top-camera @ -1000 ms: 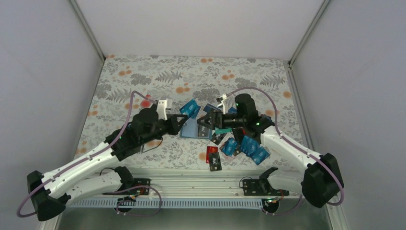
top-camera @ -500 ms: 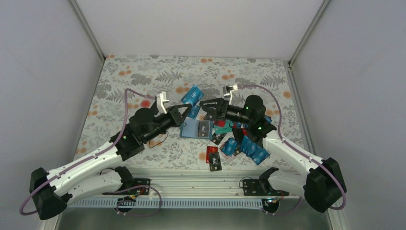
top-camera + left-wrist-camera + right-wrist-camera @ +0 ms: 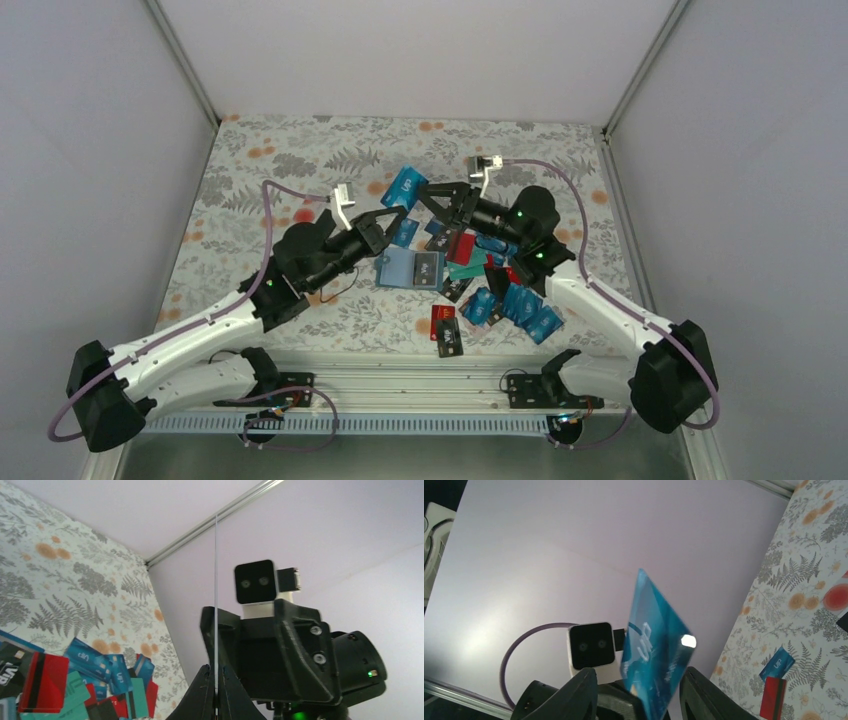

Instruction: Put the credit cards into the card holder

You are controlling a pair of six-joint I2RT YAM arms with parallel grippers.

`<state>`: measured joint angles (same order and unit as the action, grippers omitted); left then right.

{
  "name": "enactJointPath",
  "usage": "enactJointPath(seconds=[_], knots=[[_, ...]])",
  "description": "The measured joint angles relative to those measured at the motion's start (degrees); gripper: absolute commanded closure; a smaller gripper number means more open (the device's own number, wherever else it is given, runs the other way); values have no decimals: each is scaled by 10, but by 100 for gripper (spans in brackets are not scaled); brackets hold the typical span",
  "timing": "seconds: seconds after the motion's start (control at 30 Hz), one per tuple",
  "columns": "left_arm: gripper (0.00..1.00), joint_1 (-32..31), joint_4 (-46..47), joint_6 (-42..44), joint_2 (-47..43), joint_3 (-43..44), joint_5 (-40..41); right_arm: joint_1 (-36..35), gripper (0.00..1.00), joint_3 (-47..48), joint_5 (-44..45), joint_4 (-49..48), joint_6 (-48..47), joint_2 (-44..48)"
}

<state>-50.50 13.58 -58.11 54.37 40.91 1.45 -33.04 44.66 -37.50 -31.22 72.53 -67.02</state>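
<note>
My left gripper (image 3: 398,214) is shut on a blue credit card (image 3: 405,185) held up in the air. In the left wrist view that card (image 3: 216,580) shows edge-on as a thin line rising from the gripper (image 3: 216,674). My right gripper (image 3: 432,203) faces it, open, one finger on each side of the card (image 3: 654,645) without touching it (image 3: 640,681). The teal-blue card holder (image 3: 400,270) lies flat on the table below, a dark card (image 3: 427,268) on it. Several more credit cards (image 3: 510,295) lie piled to its right.
A red card and a black card (image 3: 446,325) lie near the front edge. Loose cards (image 3: 75,675) spread under the right arm, and a blue and a red card (image 3: 776,666) lie on the floral cloth (image 3: 300,160). Grey walls enclose the table.
Both grippers have risen from the card holder and moved toward the back. The left one carried the blue card up. The right gripper's jaws have narrowed around it.
</note>
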Motion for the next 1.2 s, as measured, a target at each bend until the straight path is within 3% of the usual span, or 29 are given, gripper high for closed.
enactJointPath(seconds=[0.4,0.63,0.9,1.1,1.2], knots=[[97,0,23,-13,0,0,-2,-12,74,13,0,-9,5,-26],[98,0,36,-15,16,0,-7,-14,96,17,-2,-19,10,-42],[95,2,36,-24,23,0,-4,-14,96,26,0,-1,4,-47],[75,1,-41,6,26,5,15,15,96,39,-19,113,-69,-46],[73,3,-107,29,26,5,36,52,96,40,-17,194,-124,-48]])
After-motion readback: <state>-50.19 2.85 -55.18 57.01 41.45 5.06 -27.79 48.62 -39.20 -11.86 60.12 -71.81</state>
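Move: The blue card is already pinched by the left fingers along its lower edge; its middle lies about 3 cm ahead of and 3 cm above the left hand. From the half-open right hand it is some 4 cm to the left, 1 cm ahead and 1 cm higher. Counted from the left hand, the open card holder lies roughly 4 cm ahead, level sideways, some 32 cm below, and a loose blue card about 13 cm ahead and 1 cm left, equally low. The blue card is handed over in mid-air: the right hand eases about 1.5 cm left and shuts its fingers on the card's near side while the left keeps hold. The left fingers then part and that hand drops some 6 cm; the right, gripping the card, sinks a similar way, also forward and slightly right, its fingertips tipping down about 15 degrees. ##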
